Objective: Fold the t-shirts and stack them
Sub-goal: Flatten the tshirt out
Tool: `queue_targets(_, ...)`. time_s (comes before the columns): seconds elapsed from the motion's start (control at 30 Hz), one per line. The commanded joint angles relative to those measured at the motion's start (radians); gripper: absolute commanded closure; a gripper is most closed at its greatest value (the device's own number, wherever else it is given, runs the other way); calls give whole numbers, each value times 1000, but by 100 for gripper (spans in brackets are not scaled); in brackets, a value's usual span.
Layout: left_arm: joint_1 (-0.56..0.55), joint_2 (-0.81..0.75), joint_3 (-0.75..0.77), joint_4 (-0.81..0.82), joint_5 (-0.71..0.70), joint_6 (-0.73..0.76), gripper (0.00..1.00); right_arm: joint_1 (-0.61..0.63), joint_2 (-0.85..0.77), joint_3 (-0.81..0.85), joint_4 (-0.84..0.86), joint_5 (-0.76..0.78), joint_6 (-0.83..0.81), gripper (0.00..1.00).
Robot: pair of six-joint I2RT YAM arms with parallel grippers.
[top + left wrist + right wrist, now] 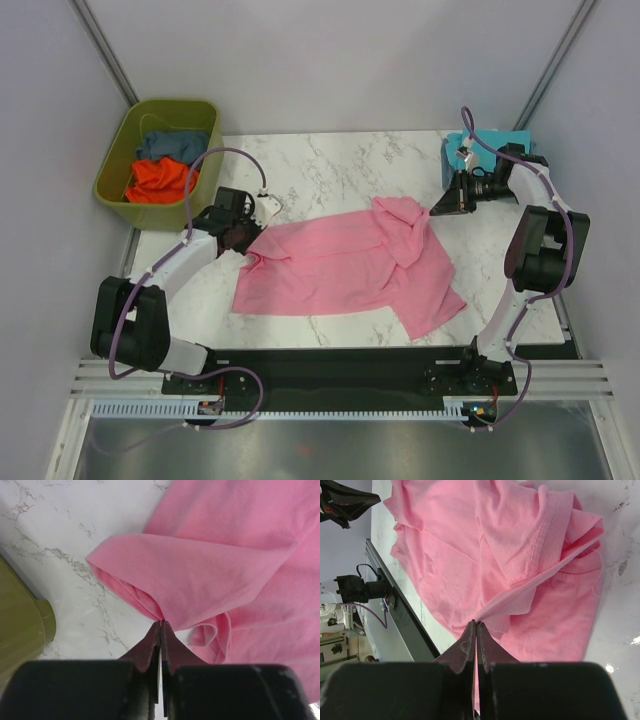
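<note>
A light pink t-shirt (345, 268) lies spread across the marble table (330, 165), bunched up at its far right corner. My left gripper (252, 238) is at the shirt's left edge, shut on a folded sleeve. In the left wrist view its tips (161, 624) pinch that pink fold (200, 575). My right gripper (437, 208) is shut on the bunched part. In the right wrist view its tips (476, 624) hold a thin strip of pink cloth (540, 580) pulled taut above the table. A turquoise t-shirt (500, 140) lies at the back right, partly hidden by the right arm.
An olive-green tub (112, 165) stands on the table's back left corner, holding an orange t-shirt (160, 180) and a slate blue one (172, 145). Its wall (20, 625) shows close to the left gripper. Grey walls enclose the table on three sides.
</note>
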Motion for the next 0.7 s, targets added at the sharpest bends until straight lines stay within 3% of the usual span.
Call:
queue_targets(0.0,-5,-17,38,4,20,6,83,2,-51,-14,56,-49,11,96)
queue_targets(0.1,-5,-23,35,-5,14,11,49,2,-47,-12,59,-49,16,96)
queue_targets(0.13,-5,-25,35,-12,19,12,47,1,-44,-11,59,-49,16,96)
queue_targets(0.67,-3,29,53,-45,91,-3,52,2,-39,-12,74,-48,28,96)
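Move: The near-left corner of the t-shirt's folded flap is just under my left fingertips, about 1 cm ahead, 1 cm to their right and 2 cm down. From that hand, the shirt's middle lies some 19 cm right and 2 cm back, and the green bin about 18 cm ahead and 18 cm left. From my right hand, the corner lies roughly 39 cm left, 7 cm back and 9 cm lower. Over the flap corner I open the shut fingers of my left hand to about half, almost on the spot, with only a drift of about 1 cm to the right, which brings the corner's tip between the fingers in view, and hardly any tilt. My right hand stays put and keeps the far edge of the shirt pinched and lifted. ##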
